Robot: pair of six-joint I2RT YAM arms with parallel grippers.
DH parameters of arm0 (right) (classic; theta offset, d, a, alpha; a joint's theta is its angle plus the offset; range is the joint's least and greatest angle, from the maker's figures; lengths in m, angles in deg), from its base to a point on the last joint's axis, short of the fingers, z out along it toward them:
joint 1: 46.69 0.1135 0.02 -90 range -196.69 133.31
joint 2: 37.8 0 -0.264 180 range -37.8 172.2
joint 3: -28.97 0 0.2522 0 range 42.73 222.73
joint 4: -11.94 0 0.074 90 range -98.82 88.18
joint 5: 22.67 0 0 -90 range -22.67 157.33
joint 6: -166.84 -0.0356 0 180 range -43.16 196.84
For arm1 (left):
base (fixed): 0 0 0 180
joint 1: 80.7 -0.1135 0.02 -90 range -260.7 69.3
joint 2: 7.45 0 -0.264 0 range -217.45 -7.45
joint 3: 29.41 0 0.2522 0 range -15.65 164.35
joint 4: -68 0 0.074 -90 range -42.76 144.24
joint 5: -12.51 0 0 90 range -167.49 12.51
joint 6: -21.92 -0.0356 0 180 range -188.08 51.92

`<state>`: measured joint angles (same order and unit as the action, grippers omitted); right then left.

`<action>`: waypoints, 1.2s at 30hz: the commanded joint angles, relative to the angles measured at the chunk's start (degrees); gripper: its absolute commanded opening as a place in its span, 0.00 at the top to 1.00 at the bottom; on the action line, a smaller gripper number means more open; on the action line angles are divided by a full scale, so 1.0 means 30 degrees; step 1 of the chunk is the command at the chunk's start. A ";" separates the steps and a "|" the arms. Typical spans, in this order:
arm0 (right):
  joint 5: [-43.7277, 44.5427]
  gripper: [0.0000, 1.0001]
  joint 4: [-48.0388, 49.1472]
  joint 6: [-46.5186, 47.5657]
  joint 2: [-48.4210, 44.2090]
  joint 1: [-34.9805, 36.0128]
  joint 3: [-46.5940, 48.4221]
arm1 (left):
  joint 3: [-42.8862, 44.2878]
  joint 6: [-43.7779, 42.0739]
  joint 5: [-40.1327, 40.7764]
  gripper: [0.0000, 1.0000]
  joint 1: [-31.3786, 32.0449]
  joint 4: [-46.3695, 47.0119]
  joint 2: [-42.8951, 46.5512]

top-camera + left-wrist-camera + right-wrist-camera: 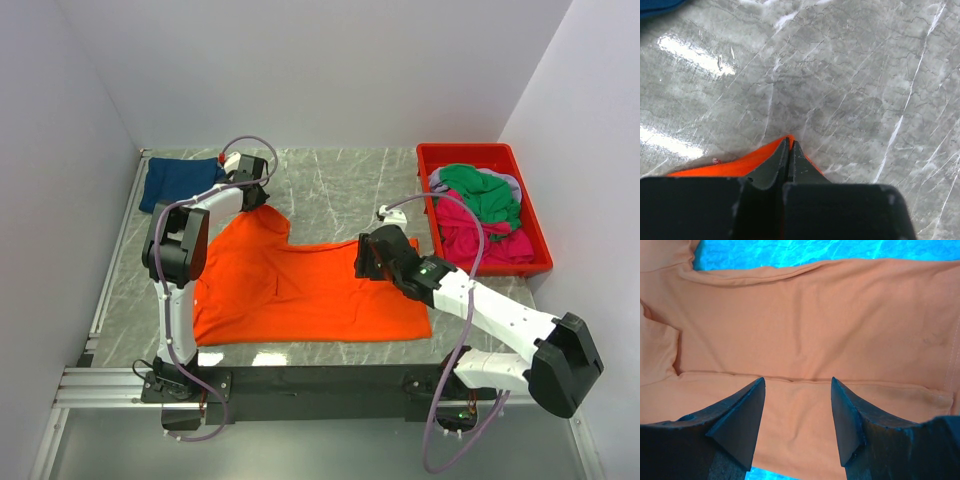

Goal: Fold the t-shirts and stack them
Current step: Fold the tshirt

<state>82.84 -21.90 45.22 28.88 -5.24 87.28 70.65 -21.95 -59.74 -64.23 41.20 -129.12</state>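
The orange t-shirt (300, 285) lies spread flat across the middle of the table. My left gripper (262, 202) is at the shirt's far left corner, shut on the cloth. In the left wrist view the gripper (790, 144) has its jaws pressed together, with an orange t-shirt (737, 166) edge pinched at the tips. My right gripper (364, 262) hovers over the shirt's right part. In the right wrist view it (797, 390) stands open above the cloth (815, 320), holding nothing. A navy t-shirt (180, 181) lies folded at the far left.
A red bin (535, 255) at the right holds a green t-shirt (480, 190), a magenta t-shirt (480, 238) and a bit of grey cloth. White walls close in the table.
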 commanded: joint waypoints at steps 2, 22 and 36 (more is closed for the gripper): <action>0.0981 0.38 0.0102 0.0255 0.0390 -0.0339 0.0526 | -0.0084 -0.0201 -0.0061 0.99 -0.0041 0.0360 0.0769; 0.2681 0.38 -0.0514 0.1457 0.8386 -0.6843 0.5975 | -0.3132 -0.0787 -0.1085 0.99 -0.0070 0.1591 0.4577; 0.3971 0.38 -0.1452 0.1398 1.2637 -0.8455 0.8819 | -0.4332 -0.1607 -0.1174 0.99 -0.0070 0.1767 0.5633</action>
<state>91.73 -25.50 49.26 65.62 -29.89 109.86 58.87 -25.43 -63.14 -64.23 45.05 -115.78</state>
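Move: The orange t-shirt's far right corner lies about 16 cm ahead of the open right hand, 16 cm to its right and 10 cm below; the red bin's middle stands roughly 16 cm farther right and 6 cm beyond that corner. The left hand already pinches the shirt's far left tip. From it the middle of the shirt's body lies some 23 cm back and 13 cm right, about 1 cm lower, and the folded blue shirt 22 cm left and 4 cm ahead. The t-shirt's far left tip, still pinched in the shut left fingers, is drawn back about 3.5 cm and raised some 4.5 cm. Meanwhile the right hand sweeps forward and to the right, then sinks to just over the shirt's far right corner beside the bin, about 20 cm across the table and 8 cm down, turning clockwise some 25 degrees and tipping steeper, its fingers staying open. ##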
